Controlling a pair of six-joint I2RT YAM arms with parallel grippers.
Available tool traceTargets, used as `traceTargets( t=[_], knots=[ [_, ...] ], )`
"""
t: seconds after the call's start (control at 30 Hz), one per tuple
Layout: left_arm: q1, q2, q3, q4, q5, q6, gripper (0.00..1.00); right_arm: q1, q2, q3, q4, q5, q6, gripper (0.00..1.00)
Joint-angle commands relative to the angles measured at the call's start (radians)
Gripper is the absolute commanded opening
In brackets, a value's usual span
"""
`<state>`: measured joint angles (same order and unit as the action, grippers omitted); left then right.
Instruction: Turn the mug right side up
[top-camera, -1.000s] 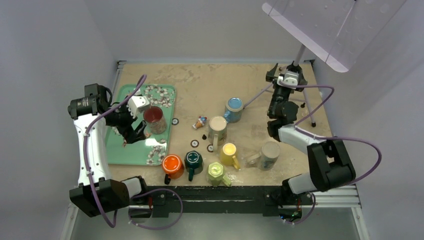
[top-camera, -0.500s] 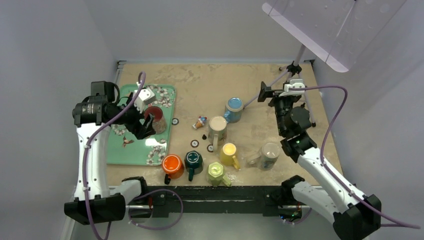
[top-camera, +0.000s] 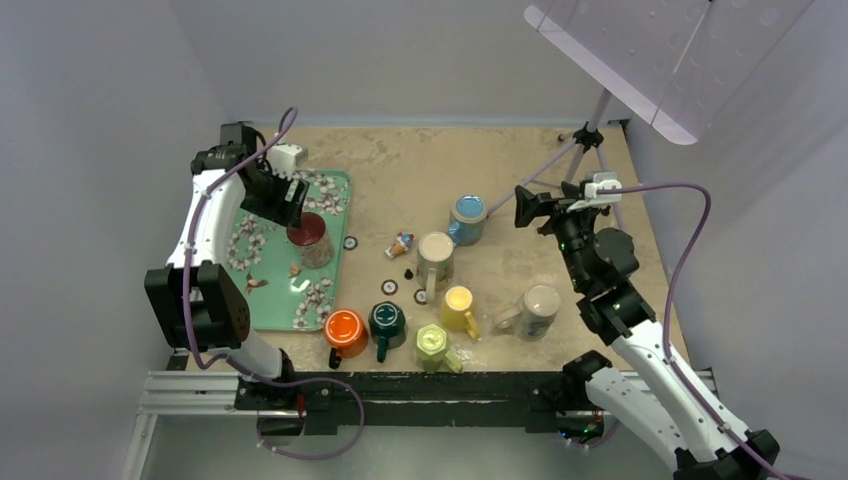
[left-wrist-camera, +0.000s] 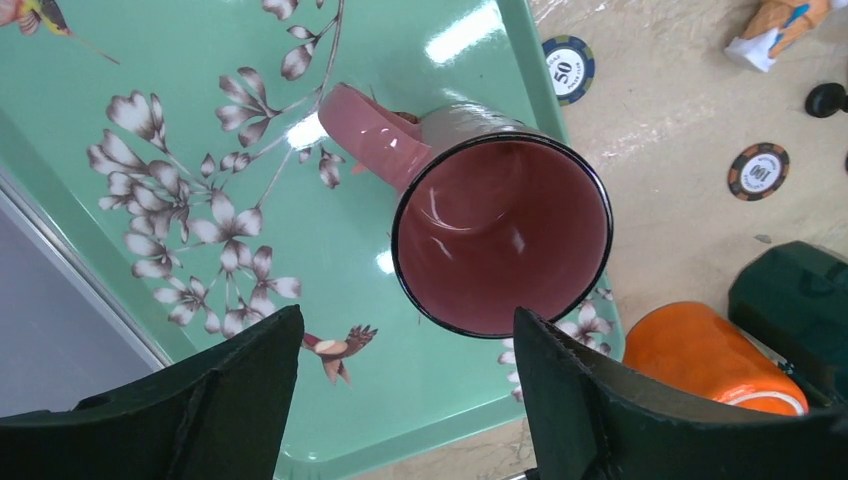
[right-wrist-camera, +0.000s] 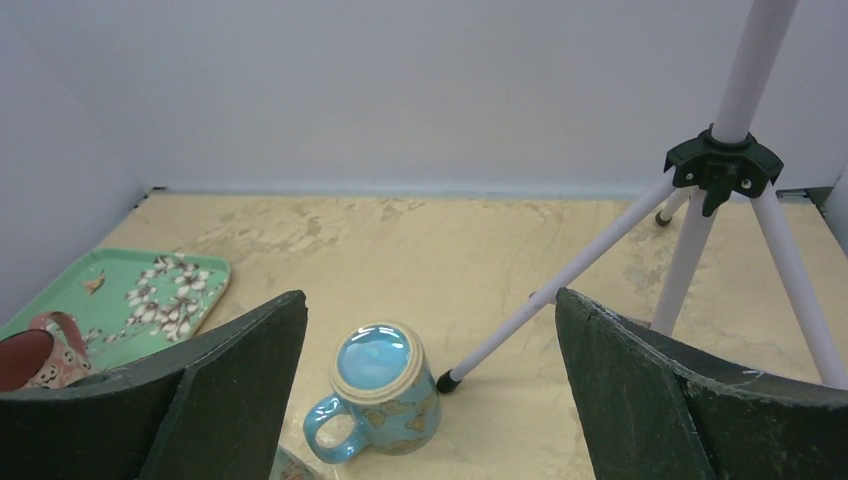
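A pink mug (top-camera: 309, 240) (left-wrist-camera: 500, 245) stands mouth up on the green floral tray (top-camera: 262, 290) (left-wrist-camera: 200, 120), its handle toward the tray's middle. My left gripper (top-camera: 287, 203) (left-wrist-camera: 405, 325) hangs above it, open, with nothing between the fingers. A blue mug (top-camera: 468, 219) (right-wrist-camera: 385, 385) sits base up on the table. In front and to the right of that mug is my right gripper (top-camera: 527, 206) (right-wrist-camera: 430, 300), wide open and empty.
Along the near side stand orange (top-camera: 343, 331), dark green (top-camera: 387, 322), light green (top-camera: 432, 343), yellow (top-camera: 459, 306), beige (top-camera: 435, 258) and white (top-camera: 537, 311) mugs. A small figurine (top-camera: 401, 243) and poker chips (left-wrist-camera: 569, 68) lie mid-table. A tripod (top-camera: 588, 136) (right-wrist-camera: 715, 165) stands at the far right.
My left arm swung from the tray's near-left side to above the pink mug's far side, jaws narrowing slightly. The right arm came forward and left, toward the blue mug.
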<state>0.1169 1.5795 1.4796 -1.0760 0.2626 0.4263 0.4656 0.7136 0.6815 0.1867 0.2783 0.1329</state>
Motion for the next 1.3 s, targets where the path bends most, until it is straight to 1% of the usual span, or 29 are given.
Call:
traceTargets(
  t=[0.0,0.03,0.07,0.13,0.17,0.2,0.27,0.33,0.37,0.43,0.53,0.6,0.67,0.73,0.83,0.9,1.0,1.1,1.17,1.27],
  knots=[
    [-0.013,0.024,-0.016,0.086,-0.092,-0.024,0.78,0.006,-0.037,0.005,-0.035,0.003,0.029,0.98],
    [-0.014,0.047,-0.009,0.086,-0.096,-0.027,0.72,0.005,-0.043,0.004,-0.036,0.002,0.032,0.98],
    [-0.018,0.068,-0.008,0.084,-0.092,-0.028,0.69,0.006,-0.047,0.003,-0.036,0.000,0.031,0.98],
    [-0.028,0.096,-0.020,0.083,-0.076,-0.025,0.66,0.007,-0.047,0.010,-0.044,-0.001,0.027,0.98],
    [-0.031,0.107,-0.026,0.086,-0.074,-0.030,0.62,0.006,-0.045,0.014,-0.051,0.001,0.028,0.98],
    [-0.032,0.115,-0.034,0.091,-0.071,-0.037,0.57,0.006,-0.046,0.020,-0.056,0.006,0.030,0.98],
    [-0.031,0.124,-0.045,0.111,-0.068,-0.039,0.43,0.006,-0.050,0.024,-0.059,0.013,0.034,0.98],
    [-0.032,0.137,-0.041,0.123,-0.074,-0.035,0.35,0.007,-0.059,0.020,-0.055,0.017,0.030,0.98],
    [-0.031,0.146,-0.032,0.124,-0.077,-0.032,0.27,0.007,-0.062,0.020,-0.055,0.018,0.026,0.98],
    [-0.032,0.168,0.004,0.105,-0.078,-0.039,0.01,0.007,-0.063,0.021,-0.056,0.023,0.022,0.98],
    [-0.014,0.197,0.091,0.090,-0.082,-0.087,0.00,0.007,-0.059,0.027,-0.062,0.027,0.019,0.98],
    [0.026,0.229,0.169,0.096,-0.085,-0.131,0.00,0.006,-0.055,0.034,-0.070,0.023,0.022,0.98],
    [0.069,0.286,0.273,0.092,-0.102,-0.151,0.00,0.006,-0.052,0.041,-0.078,0.021,0.022,0.98],
    [0.097,0.348,0.376,0.091,-0.147,-0.154,0.00,0.006,-0.049,0.041,-0.084,0.023,0.017,0.98],
    [0.104,0.417,0.444,0.132,-0.198,-0.144,0.00,0.007,-0.049,0.043,-0.098,0.034,0.023,0.98],
    [0.104,0.471,0.513,0.118,-0.208,-0.151,0.00,0.006,-0.048,0.050,-0.111,0.029,0.033,0.98],
    [0.118,0.561,0.618,0.109,-0.258,-0.157,0.00,0.006,-0.040,0.064,-0.137,0.010,0.047,0.98],
    [0.143,0.634,0.704,0.100,-0.259,-0.175,0.00,0.007,-0.029,0.089,-0.180,-0.003,0.065,0.98],
    [0.147,0.658,0.725,0.102,-0.258,-0.161,0.00,0.007,-0.023,0.105,-0.196,-0.021,0.072,0.98],
    [0.153,0.706,0.763,0.058,-0.179,-0.165,0.00,0.024,0.003,0.116,-0.227,-0.065,0.070,0.98]
  ],
)
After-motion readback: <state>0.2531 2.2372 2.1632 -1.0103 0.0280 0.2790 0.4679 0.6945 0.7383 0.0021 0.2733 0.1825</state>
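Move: The pink mug stands open end up on the tray, its middle about 4 cm right of the left gripper, 1 cm back and some 10 cm below. From that gripper, the tray's far-left corner is roughly 22 cm ahead and 16 cm left; the poker chip lies about 4 cm ahead and 13 cm right, the orange mug 22 cm back and 13 cm right. From the right gripper, the pink mug is some 57 cm left, 2 cm ahead and well below. Lower the left gripper about 6 cm onto the left side of the pink mug's rim and close it, pinching the wall with one finger inside. Keep that grip, rise a couple of centimetres and carry the mug forward and left, some 20 cm altogether, towards the tray's far-left corner, turning the hand about 20 degrees counter-clockwise and easing down slightly near the end. ##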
